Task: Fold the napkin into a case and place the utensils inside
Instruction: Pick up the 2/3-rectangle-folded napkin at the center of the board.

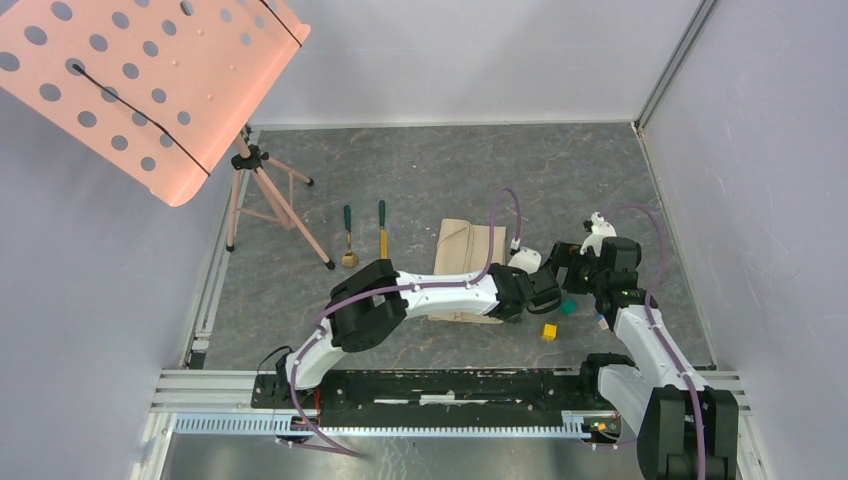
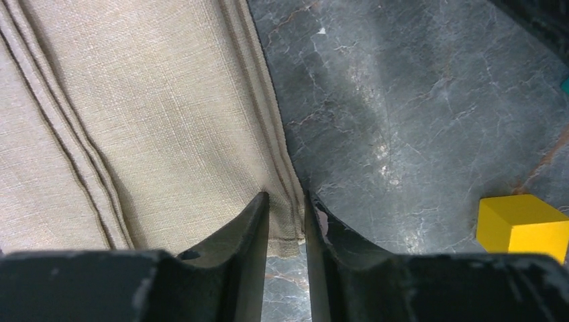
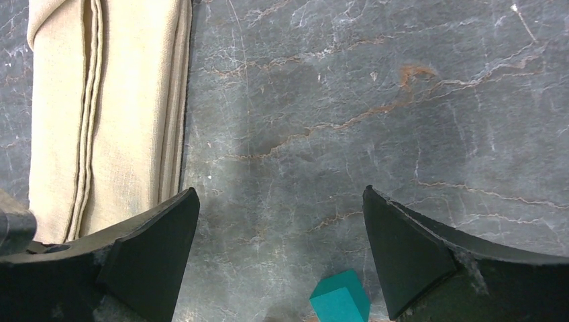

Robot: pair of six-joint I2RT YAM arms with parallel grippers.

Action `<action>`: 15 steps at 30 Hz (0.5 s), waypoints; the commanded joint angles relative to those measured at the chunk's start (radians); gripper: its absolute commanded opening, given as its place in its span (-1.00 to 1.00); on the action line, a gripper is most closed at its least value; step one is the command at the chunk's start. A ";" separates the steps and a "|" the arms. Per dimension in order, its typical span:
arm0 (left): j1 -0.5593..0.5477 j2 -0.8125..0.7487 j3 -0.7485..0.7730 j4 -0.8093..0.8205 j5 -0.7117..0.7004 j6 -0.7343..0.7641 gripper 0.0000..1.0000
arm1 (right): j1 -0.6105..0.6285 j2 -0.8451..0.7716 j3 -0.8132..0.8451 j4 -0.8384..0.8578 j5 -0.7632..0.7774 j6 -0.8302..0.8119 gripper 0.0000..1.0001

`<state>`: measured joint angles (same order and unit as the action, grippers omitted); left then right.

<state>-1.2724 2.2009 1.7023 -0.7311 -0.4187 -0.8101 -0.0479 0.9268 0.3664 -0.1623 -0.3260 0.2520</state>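
Observation:
The beige napkin (image 1: 468, 245) lies folded into a long strip on the dark marbled table, and my left arm crosses over its near part. In the left wrist view, my left gripper (image 2: 287, 198) is closing on the layered hem at the napkin's (image 2: 154, 121) near right corner, one finger on the cloth and one on the table side. My right gripper (image 3: 280, 194) hangs open over bare table, right of the napkin (image 3: 107, 114), holding nothing. The utensils, a gold spoon (image 1: 348, 240) and knife (image 1: 382, 230) with teal handles, lie side by side left of the napkin.
A teal cube (image 1: 568, 307) and a yellow cube (image 1: 549, 331) sit near both grippers; the teal cube (image 3: 340, 298) lies low between the right fingers. A pink perforated music stand (image 1: 150, 80) on a tripod (image 1: 265, 200) stands back left. Walls enclose the table.

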 commanded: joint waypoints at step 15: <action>-0.001 -0.157 -0.099 -0.022 -0.134 0.079 -0.95 | 0.035 0.130 -0.023 0.272 -0.225 0.131 0.96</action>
<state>-1.2774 2.1571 1.6371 -0.7528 -0.5018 -0.7830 -0.0448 1.0191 0.3477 -0.0490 -0.4603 0.2981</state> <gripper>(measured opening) 0.061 0.979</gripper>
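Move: The left fingers straddle the near right corner of the folded napkin, whose middle lies about 8 cm ahead and 7 cm left, 1 cm lower. The yellow cube stands some 8 cm to this hand's right and 3 cm back, the teal block about 12 cm right and 1 cm ahead. From the right hand the napkin's middle is roughly 17 cm left, 3 cm back and 5 cm down; the teal block is 9 cm back and 2 cm right. The left hand closes its part-open fingers almost shut on the napkin's layered right edge just above the near corner, then, keeping that pinch, draws it about 2.5 cm to the left almost level over the board, tilting only slightly. Meanwhile the right hand, still wide open and touching nothing, eases some 2.5 cm left towards the napkin, rolling a few degrees so its left side rises. ##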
